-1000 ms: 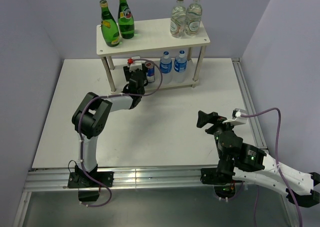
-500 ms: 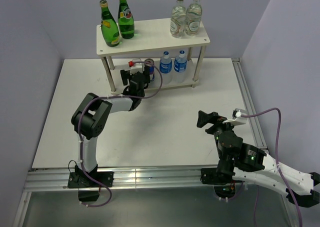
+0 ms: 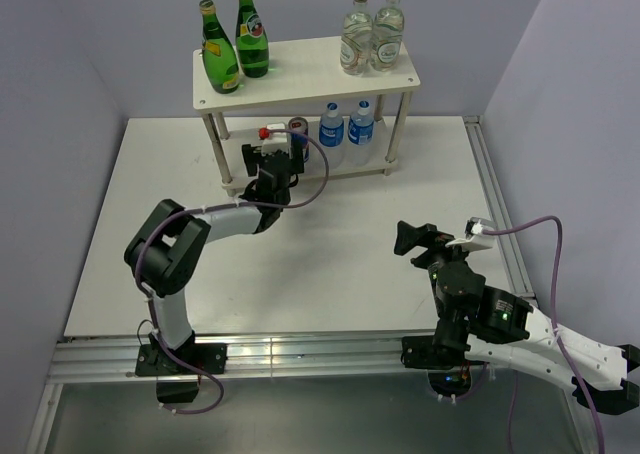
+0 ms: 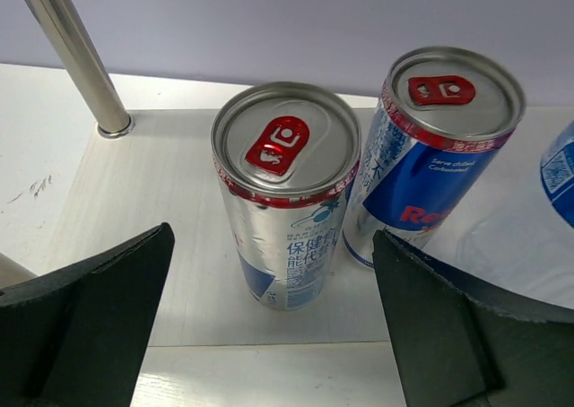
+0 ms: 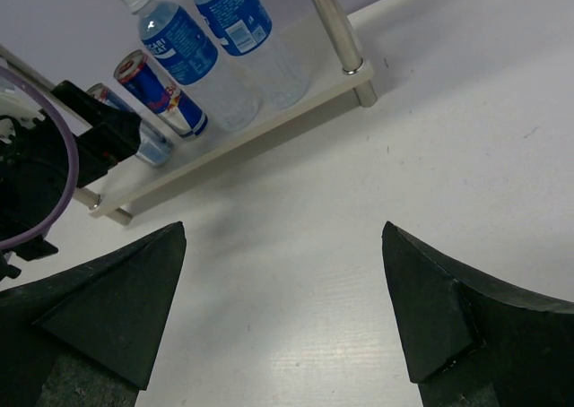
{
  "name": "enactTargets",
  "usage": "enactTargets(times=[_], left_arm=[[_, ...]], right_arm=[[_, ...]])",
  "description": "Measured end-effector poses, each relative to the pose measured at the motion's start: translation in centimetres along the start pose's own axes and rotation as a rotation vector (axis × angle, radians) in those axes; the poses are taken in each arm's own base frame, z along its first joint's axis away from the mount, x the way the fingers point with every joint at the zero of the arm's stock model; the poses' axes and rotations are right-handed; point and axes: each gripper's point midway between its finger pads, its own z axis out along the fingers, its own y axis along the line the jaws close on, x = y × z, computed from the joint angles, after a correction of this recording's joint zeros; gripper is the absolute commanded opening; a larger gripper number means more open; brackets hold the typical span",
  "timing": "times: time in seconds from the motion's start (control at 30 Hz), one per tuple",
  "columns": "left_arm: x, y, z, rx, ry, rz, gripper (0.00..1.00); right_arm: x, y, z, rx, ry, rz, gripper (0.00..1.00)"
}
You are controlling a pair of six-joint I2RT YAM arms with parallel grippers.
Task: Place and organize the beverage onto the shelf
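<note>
The white two-tier shelf (image 3: 305, 71) carries two green bottles (image 3: 219, 52) on its top board. On the lower board (image 4: 152, 201) two silver-blue cans stand upright side by side, one nearer (image 4: 285, 196) and one behind it to the right (image 4: 439, 147), with two blue-capped water bottles (image 3: 345, 132) further right. My left gripper (image 4: 271, 255) is open just in front of the nearer can, a finger on each side, touching nothing. My right gripper (image 5: 282, 237) hangs open over bare table, well short of the shelf. From there I see the water bottles (image 5: 206, 30) and a can (image 5: 160, 89).
Two clear glass bottles with green caps (image 3: 372, 36) stand at the right end of the top board. A thin metal shelf leg (image 4: 76, 57) rises left of the cans, another (image 5: 332, 21) at the shelf's right end. Walls close the table's back and sides.
My left gripper has opened and let go of the nearer can, which now stands free on the lower board. The left arm's elbow swung left. The right arm has not moved.
</note>
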Motion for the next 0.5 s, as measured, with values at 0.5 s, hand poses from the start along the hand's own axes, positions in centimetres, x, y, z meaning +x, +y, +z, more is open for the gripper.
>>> enactTargets(times=[0.5], left_arm=[[-9.8, -2.3, -13.2, 0.166, 0.183, -0.04, 0.97]], right_arm=[[-3.6, 5.4, -0.7, -0.138, 0.065, -0.056, 0.95]])
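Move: The silver can, already released on the lower shelf, stands about 5 cm ahead of the left hand, 1 cm to its left, its middle some 2 cm lower. The blue can is about 7 cm ahead and 5 cm to the right of the hand, the nearer water bottle 7 ahead and 13 right; the shelf's left front post is some 13 cm left and 3 ahead. From the right hand the silver can lies roughly 33 cm ahead, 35 left and 9 lower. Fingers still wide open and already clear of the silver can, the left hand pulls straight back from the lower shelf, slowly at first and then fast, about 12 cm in all, rising ever more steeply to some 11 cm higher and easing a little to its right, while the wrist tips down and swings clockwise by about 10 degrees each. The empty right hand, waiting until midway, then lifts about 6 cm and drifts half as far left with a slight counter-clockwise turn, its fingers staying open and touching nothing. ##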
